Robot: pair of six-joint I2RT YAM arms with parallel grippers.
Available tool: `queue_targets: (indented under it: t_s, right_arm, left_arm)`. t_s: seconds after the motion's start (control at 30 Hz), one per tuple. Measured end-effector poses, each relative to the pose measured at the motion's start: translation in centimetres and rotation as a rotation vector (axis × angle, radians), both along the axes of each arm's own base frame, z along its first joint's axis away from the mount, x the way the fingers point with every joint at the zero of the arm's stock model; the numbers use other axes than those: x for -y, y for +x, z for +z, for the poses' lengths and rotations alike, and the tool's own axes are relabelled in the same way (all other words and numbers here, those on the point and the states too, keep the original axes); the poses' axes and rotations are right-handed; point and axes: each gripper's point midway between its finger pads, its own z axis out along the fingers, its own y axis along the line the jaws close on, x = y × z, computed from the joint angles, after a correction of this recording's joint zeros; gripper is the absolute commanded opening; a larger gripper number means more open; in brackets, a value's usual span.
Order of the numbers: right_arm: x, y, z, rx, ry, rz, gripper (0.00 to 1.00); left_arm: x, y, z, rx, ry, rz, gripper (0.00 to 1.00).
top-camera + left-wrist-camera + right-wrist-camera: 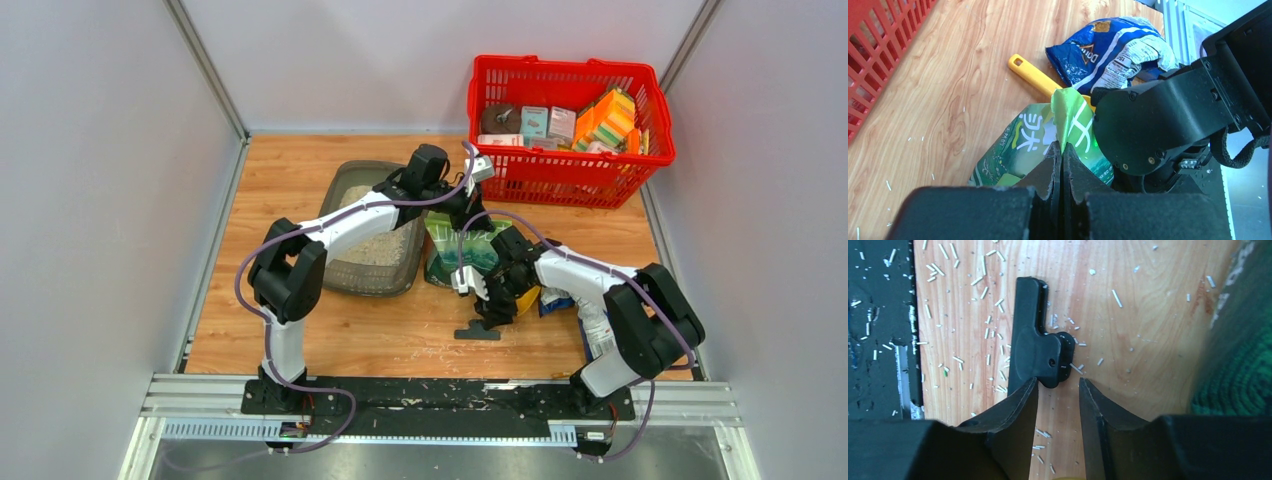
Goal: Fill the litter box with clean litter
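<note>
The dark grey litter box (350, 172) lies left of centre with pale beige clean litter (380, 250) in it. My left arm reaches across it, and the left gripper (468, 214) is shut on the folded top edge (1062, 150) of a green bag (1023, 145) that stands beside the box. My right gripper (1058, 385) hovers open over the wood in front of that bag (460, 255), its fingertips just short of a small black plastic piece (1035, 340). Only bare table shows between its fingers, apart from a yellow sliver at the frame's bottom edge.
A red wire basket (565, 120) full of packets stands at the back right. A yellow scoop handle (1030, 75) and a crumpled blue bag (1108, 50) lie right of the green bag. Pale pellets (993, 345) litter the wood near the black base rail (878, 315).
</note>
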Motion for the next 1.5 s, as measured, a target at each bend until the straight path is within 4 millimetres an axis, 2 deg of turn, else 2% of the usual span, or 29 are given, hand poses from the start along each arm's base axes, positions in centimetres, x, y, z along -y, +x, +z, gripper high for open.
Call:
queue_targets:
  t_s: [0.2,0.3,0.33,0.37,0.5,0.63,0.73,0.77,0.8,0.87,0.97,1.03,1.1,1.13,1.2,1.3,1.33,1.43,1.5]
  right_arm:
    - [-0.2,-1.3,0.1,-0.039,-0.005,0.025,0.38]
    - [-0.1,-1.8,0.1,-0.056,-0.008,0.031,0.22]
    - [-0.1,-1.9,0.1,-0.061,-0.009,0.029,0.12]
    - [-0.1,-2.0,0.1,-0.066,-0.01,0.028,0.08]
    - [-0.3,-2.4,0.6,-0.099,-0.003,0.018,0.0]
    - [-0.6,-2.3,1.7,-0.105,0.001,0.021,0.0]
    - [-0.6,-1.7,3.9,-0.059,0.009,0.023,0.0]
    - [-0.6,-1.6,5.1,-0.033,0.022,0.025,0.0]
    - [-0.6,-1.5,6.3,-0.003,0.039,0.025,0.0]
    - [-0.6,-1.2,9.5,0.079,0.083,0.027,0.0]
    - [-0.1,-1.4,13.6,0.183,0.139,0.025,0.0]
    - [0.5,-1.9,15.1,0.223,0.152,0.018,0.0]
    - [1.3,-2.6,15.8,0.239,0.146,0.004,0.0]
    - [1.8,-2.8,15.9,0.238,0.137,-0.007,0.0]
    - [2.6,-3.0,15.9,0.235,0.117,-0.037,0.0]
    - [3.9,-2.2,16.4,0.228,0.102,-0.12,0.0]
    - [4.2,-1.7,16.7,0.229,0.104,-0.151,0.0]
    - [4.9,0.3,18.3,0.236,0.128,-0.244,0.0]
    - [4.9,1.5,19.2,0.246,0.145,-0.271,0.0]
  left_arm:
    - [0.0,0.0,0.0,-0.001,0.001,0.003,0.0]
    - [0.0,0.1,0.0,-0.001,0.001,0.004,0.0]
    - [0.0,0.1,0.0,-0.001,0.001,0.005,0.0]
    - [0.0,0.1,0.0,-0.001,0.002,0.005,0.0]
    - [0.1,0.3,0.0,0.002,0.003,0.01,0.0]
    - [0.2,0.4,0.0,0.003,0.003,0.011,0.01]
    - [0.1,0.4,0.0,0.0,0.006,0.01,0.05]
    - [0.1,0.3,0.0,0.0,0.008,0.008,0.16]
    - [0.1,0.3,0.0,-0.001,0.01,0.008,0.22]
    - [0.2,0.4,0.1,-0.001,0.014,0.0,0.32]
    - [0.6,0.8,0.7,0.019,0.004,-0.013,0.42]
    - [0.7,0.9,1.2,0.037,-0.003,-0.016,0.48]
    - [0.8,1.3,1.8,0.062,-0.01,-0.01,0.57]
    - [0.8,1.5,2.2,0.072,-0.015,-0.006,0.62]
    - [0.6,2.2,3.6,0.094,-0.033,0.011,0.63]
    - [-0.8,2.7,7.0,0.141,-0.072,0.044,0.64]
    - [-1.7,2.7,8.7,0.168,-0.091,0.057,0.64]
    - [-4.9,1.0,13.6,0.301,-0.129,0.065,0.64]
    - [-7.0,-0.9,15.9,0.393,-0.134,0.049,0.65]
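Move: The black clip lies on the table just by my right fingertips, about 2 cm back, 1 cm left and a touch below. From that hand the green litter bag stands some 9 cm ahead and 4 cm left, and the yellow scoop lies about 7 cm ahead and 9 cm right. My left hand is still shut on the bag's top, the bag's middle some 12 cm below, 4 cm back and 4 cm left; the clip is about 14 cm back, 18 cm below and level sideways. I slide my right hand back about 2 cm over the table and shut its fingers on the clip, then lift it some 16 cm, veering right past the bag, then forward near the end, fingertips tipping a little forward. As that lift gets going, my left hand opens and lets go of the bag top, easing slightly forward before rising about 16 cm and swinging left, away from the bag. ##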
